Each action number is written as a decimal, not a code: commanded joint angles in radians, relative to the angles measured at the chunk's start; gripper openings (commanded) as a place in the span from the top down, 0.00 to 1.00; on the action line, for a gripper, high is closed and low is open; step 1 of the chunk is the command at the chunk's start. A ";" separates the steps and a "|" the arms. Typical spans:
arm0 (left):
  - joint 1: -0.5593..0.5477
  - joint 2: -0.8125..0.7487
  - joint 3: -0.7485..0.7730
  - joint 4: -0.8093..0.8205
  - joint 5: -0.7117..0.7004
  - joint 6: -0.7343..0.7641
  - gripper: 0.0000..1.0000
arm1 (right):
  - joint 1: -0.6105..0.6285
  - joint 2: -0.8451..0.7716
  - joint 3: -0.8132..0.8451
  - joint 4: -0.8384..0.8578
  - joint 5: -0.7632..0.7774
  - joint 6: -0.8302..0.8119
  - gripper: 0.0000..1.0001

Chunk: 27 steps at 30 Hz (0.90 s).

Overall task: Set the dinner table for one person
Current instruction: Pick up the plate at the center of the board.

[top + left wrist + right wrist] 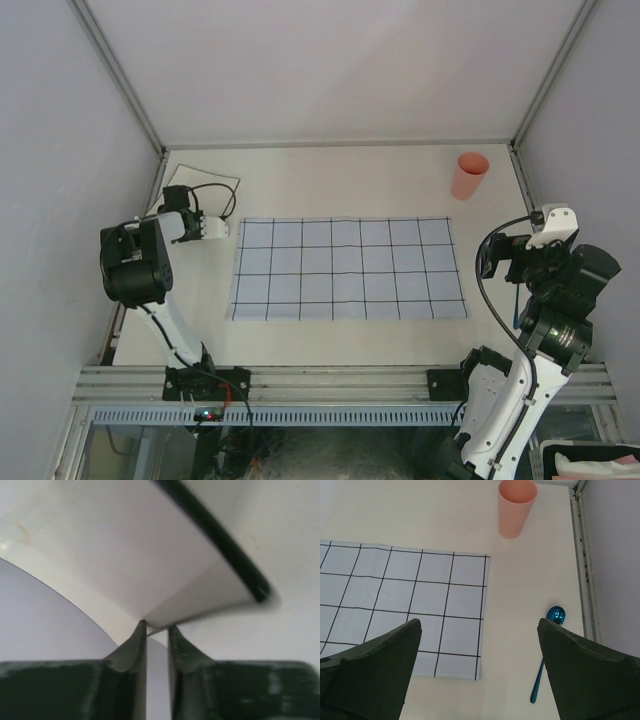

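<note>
The dinner table [340,175] is an off-white surface with a light-blue grid cloth [348,268] in its middle. A white square plate [188,180] with a thin dark rim lies at the far left corner. My left gripper [220,229] is at the plate's near edge. In the left wrist view its fingers [135,645] stand narrowly apart, with a corner of the white plate [150,555] between the tips of the left gripper [156,626]. My right gripper [479,625] hangs wide open over bare table, right of the cloth [395,600], holding nothing.
A pink cup [470,175] stands upright at the far right corner, also the pink cup [516,507] in the right wrist view. A blue spoon [547,650] lies near the right rail [585,580]. Grey rails and pale walls enclose the table.
</note>
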State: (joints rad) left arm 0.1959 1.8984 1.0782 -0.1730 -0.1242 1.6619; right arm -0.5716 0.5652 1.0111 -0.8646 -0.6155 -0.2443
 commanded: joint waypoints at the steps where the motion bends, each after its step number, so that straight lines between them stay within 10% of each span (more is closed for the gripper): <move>1: -0.018 0.035 0.011 -0.068 0.016 -0.019 0.95 | -0.007 0.002 0.037 0.032 -0.024 0.017 0.00; 27: -0.073 -0.179 -0.058 -0.066 -0.034 -0.147 1.00 | -0.014 -0.001 0.021 0.030 -0.068 0.005 0.00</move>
State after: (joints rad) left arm 0.1482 1.8324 1.0435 -0.1913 -0.1524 1.5688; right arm -0.5812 0.5652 1.0111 -0.8650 -0.6609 -0.2436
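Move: The plate's near-left edge lies right at the left hand's fingertips, and its middle is some 6 cm ahead and 5 cm to the right, a centimetre or so lower. From that same hand the checked cloth's middle lies about 49 cm to the right and 14 cm back. From the idle right hand the plate is roughly 29 cm ahead, 74 cm to the left and 27 cm below. Pinching the plate's near edge close to its left corner, the left fingers close fully from about a quarter open while the hand eases 1 cm forward and 1 cm right. It holds there briefly, shut, then draws about 2 cm back towards its base, drifting another 1 cm right and rising slightly, with the wrist barely turning. ##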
